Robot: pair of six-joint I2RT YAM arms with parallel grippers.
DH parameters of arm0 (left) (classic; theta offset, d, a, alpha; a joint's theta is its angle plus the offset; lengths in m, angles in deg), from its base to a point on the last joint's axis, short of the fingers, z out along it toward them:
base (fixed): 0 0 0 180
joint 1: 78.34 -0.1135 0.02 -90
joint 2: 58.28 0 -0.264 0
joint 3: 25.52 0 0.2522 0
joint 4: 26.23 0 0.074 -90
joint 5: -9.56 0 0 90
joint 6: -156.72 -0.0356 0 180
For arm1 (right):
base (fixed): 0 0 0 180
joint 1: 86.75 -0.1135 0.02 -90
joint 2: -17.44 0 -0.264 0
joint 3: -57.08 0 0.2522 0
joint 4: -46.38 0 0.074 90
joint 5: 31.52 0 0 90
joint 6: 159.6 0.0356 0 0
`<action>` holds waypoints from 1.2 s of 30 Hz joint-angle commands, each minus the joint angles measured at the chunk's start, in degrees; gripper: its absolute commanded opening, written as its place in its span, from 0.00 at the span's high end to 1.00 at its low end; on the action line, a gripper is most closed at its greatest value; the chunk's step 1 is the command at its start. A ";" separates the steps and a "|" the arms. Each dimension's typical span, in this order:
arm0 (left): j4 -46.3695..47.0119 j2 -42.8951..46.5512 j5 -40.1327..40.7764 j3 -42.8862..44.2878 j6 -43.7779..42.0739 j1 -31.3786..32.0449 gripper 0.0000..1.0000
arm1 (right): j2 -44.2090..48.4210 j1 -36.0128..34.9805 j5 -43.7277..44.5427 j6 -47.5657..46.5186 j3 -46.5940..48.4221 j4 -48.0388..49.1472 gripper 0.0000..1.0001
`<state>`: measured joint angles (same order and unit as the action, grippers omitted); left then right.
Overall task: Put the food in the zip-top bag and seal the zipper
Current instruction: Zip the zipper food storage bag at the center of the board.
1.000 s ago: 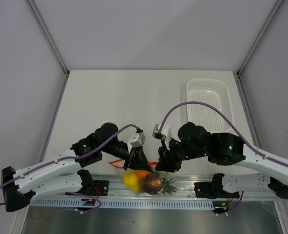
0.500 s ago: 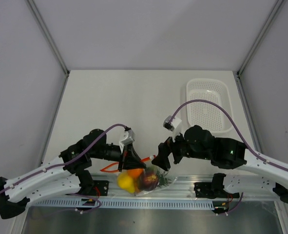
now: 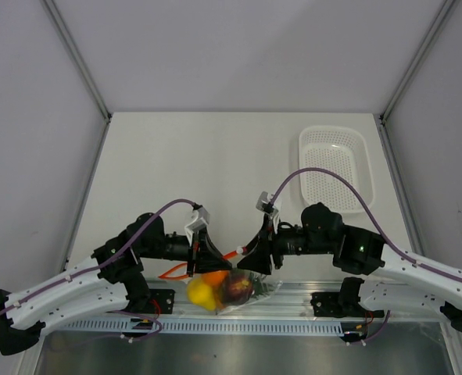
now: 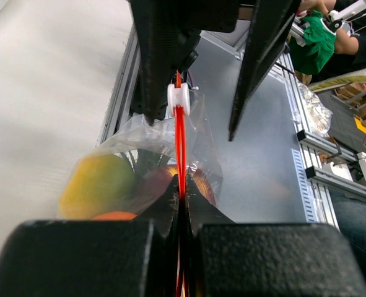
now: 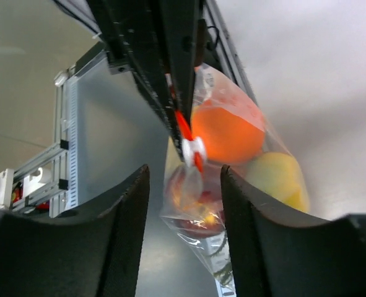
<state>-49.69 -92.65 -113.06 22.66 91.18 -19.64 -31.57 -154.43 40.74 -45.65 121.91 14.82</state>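
The zip-top bag [image 3: 229, 287] hangs at the table's near edge with the food in it: an orange [image 5: 226, 133], a yellow-green fruit [image 5: 274, 177], a dark red fruit [image 5: 198, 199] and pineapple leaves [image 5: 223, 263]. My left gripper [image 3: 213, 258] is shut on the red-orange zipper [image 4: 181, 142] and holds the bag up by it. The zipper's white slider [image 4: 178, 99] sits a little ahead of the left jaws. My right gripper [image 3: 252, 253] is open and faces the left one. Its fingers [image 5: 117, 229] stand on either side of the slider [image 5: 194, 149] without touching it.
A white perforated basket [image 3: 334, 168] stands at the back right. An aluminium rail [image 3: 293, 301] with the arm bases runs along the near edge, right under the bag. Grey walls close in the table at left, right and back.
My left gripper has pulled back toward the near left with the zipper strip in it. My right gripper has come off the bag, opened and turned level, facing the left gripper across the slider.
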 commanded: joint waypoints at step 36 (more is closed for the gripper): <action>6.61 3.26 7.22 4.70 5.24 -0.16 0.29 | -1.08 -3.51 2.01 1.28 -4.40 10.33 1.00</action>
<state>-46.63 -88.55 -107.90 25.23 94.88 -19.64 -32.27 -157.36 42.71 -43.93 116.71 21.86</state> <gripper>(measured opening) 0.718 0.002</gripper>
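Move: My left fingers are already shut on the orange zip strip; its white slider stands some 4 cm to their right, level fore-and-aft and in height. From my half-open right hand the slider is about 2 cm to the left and 1 cm lower. Inside the bag, the orange lies roughly 4 cm left of my left hand and 10 cm below, and the dark red fruit 4 cm left of my right hand, 2 cm back and 11 cm below. I settle my right hand about 2 cm down and a centimetre left towards the slider, edging back, then forward, then back again, while its fingers shut and pinch the orange zip strip just to the right of the slider. My left hand keeps its pinch almost still until that hold is made, then opens wide and rises about 5 cm off the strip. ##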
